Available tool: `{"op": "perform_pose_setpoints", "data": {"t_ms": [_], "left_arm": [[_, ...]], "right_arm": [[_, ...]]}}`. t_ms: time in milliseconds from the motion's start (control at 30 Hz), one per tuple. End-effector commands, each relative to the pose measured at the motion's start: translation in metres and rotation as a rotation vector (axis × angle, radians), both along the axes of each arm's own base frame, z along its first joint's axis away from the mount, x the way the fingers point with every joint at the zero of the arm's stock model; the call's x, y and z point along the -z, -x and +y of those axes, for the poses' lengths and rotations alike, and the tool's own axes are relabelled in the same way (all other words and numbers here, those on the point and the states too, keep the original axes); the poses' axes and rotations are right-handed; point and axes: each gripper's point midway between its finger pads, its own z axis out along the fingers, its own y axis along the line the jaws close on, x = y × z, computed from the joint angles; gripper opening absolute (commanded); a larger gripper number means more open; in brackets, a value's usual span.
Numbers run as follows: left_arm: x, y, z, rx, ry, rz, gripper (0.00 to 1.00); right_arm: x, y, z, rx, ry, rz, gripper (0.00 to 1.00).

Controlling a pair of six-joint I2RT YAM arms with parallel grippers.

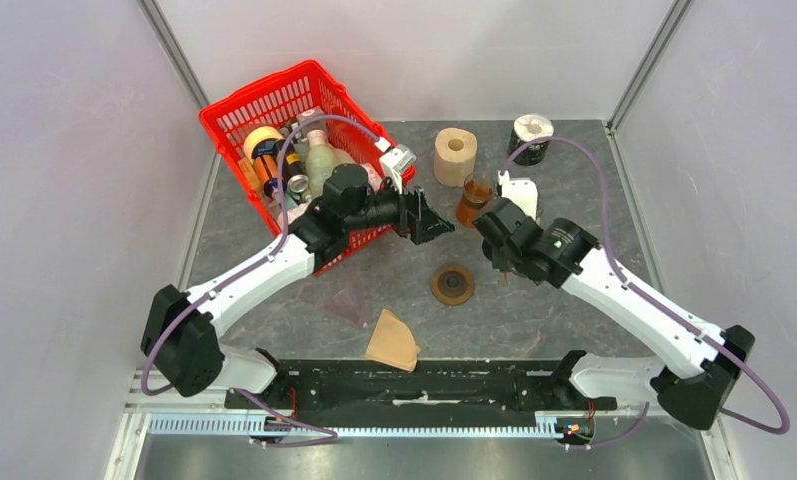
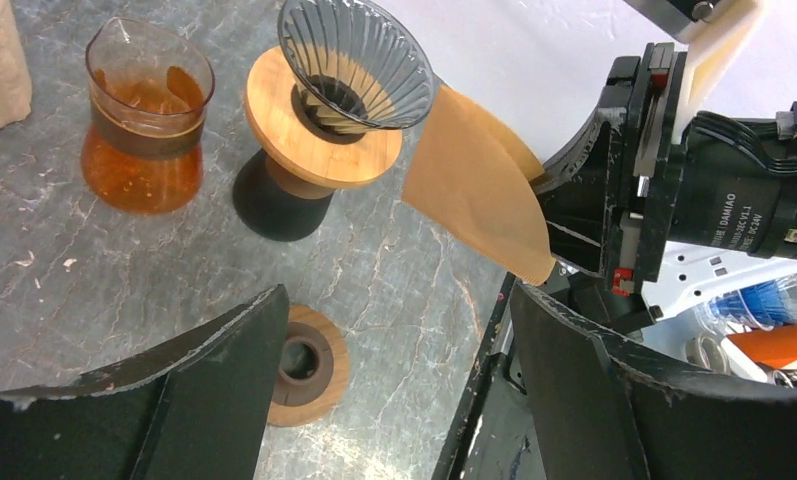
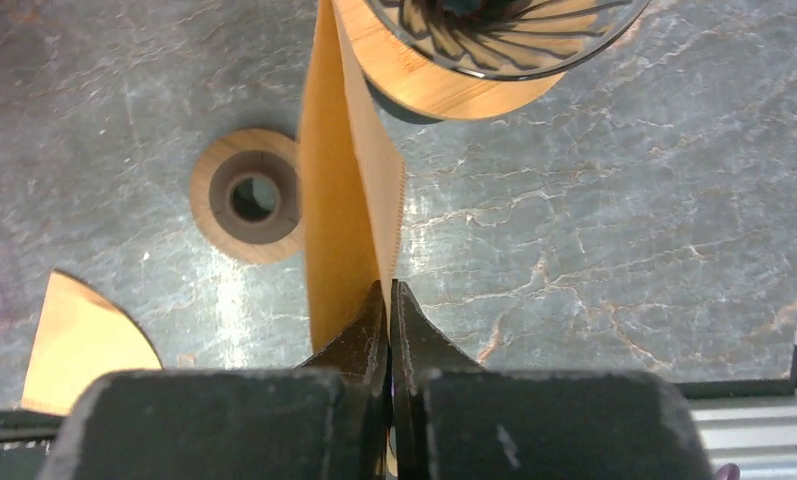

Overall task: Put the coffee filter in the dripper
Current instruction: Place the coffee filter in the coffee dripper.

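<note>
The glass dripper [image 2: 352, 62] with its wooden collar stands on a dark base near the table's middle. A brown paper coffee filter [image 2: 479, 185] hangs folded flat beside the dripper's rim, outside the cone. My right gripper [image 3: 389, 300] is shut on the filter's [image 3: 346, 190] edge, just beside the dripper [image 3: 494, 45]. My left gripper [image 2: 396, 300] is open a short way from the filter, with nothing between its fingers. In the top view the left gripper [image 1: 436, 222] faces the right gripper [image 1: 488, 220], whose arm hides the dripper.
A glass carafe [image 2: 146, 120] of brown liquid stands beside the dripper. A wooden ring [image 1: 453, 285] lies on the table, and another filter [image 1: 392, 340] lies near the front edge. A red basket [image 1: 236, 112] of bottles sits back left, with paper rolls [image 1: 455, 155] at the back.
</note>
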Motion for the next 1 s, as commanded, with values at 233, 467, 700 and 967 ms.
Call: {"op": "perform_pose_setpoints", "data": {"t_ms": [233, 467, 700, 967], "left_arm": [[-0.031, -0.006, -0.034, -0.057, 0.11, 0.098, 0.89], [-0.026, -0.003, -0.044, -0.13, 0.105, 0.118, 0.91], [-0.019, -0.008, -0.047, -0.189, 0.077, 0.128, 0.91], [0.003, -0.021, -0.047, -0.282, -0.029, 0.117, 0.88]], "right_arm": [[-0.016, 0.013, 0.047, -0.309, -0.233, -0.071, 0.0], [-0.015, 0.01, 0.052, -0.34, -0.231, -0.072, 0.0], [-0.011, 0.008, 0.061, -0.372, -0.228, -0.055, 0.0], [-0.01, 0.003, 0.063, -0.368, -0.219, -0.062, 0.0]]}}
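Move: Held upright in the right fingers, the coffee filter lies about 11 cm to the left hand's right, level with it fore and aft, some 6 cm lower. From the left hand the wooden coaster is 4 cm ahead, 4 cm right, on the table about 26 cm down. The dripper stands about 13 cm ahead of the right hand, 4 cm to its right and 6 cm lower; the amber carafe is some 6 cm beyond the dripper and 7 cm to its left. Bringing the two hands together in front of the dripper, the right carries the pinched coffee filter about 6 cm left, easing slightly back at first, while turning some 20 degrees counter-clockwise and rolling its left side up. The left, fingers staying wide open, reaches about 4.5 cm right towards the filter, then swings counter-clockwise roughly 13 degrees as it edges forward; contact with the paper can't be made out. ##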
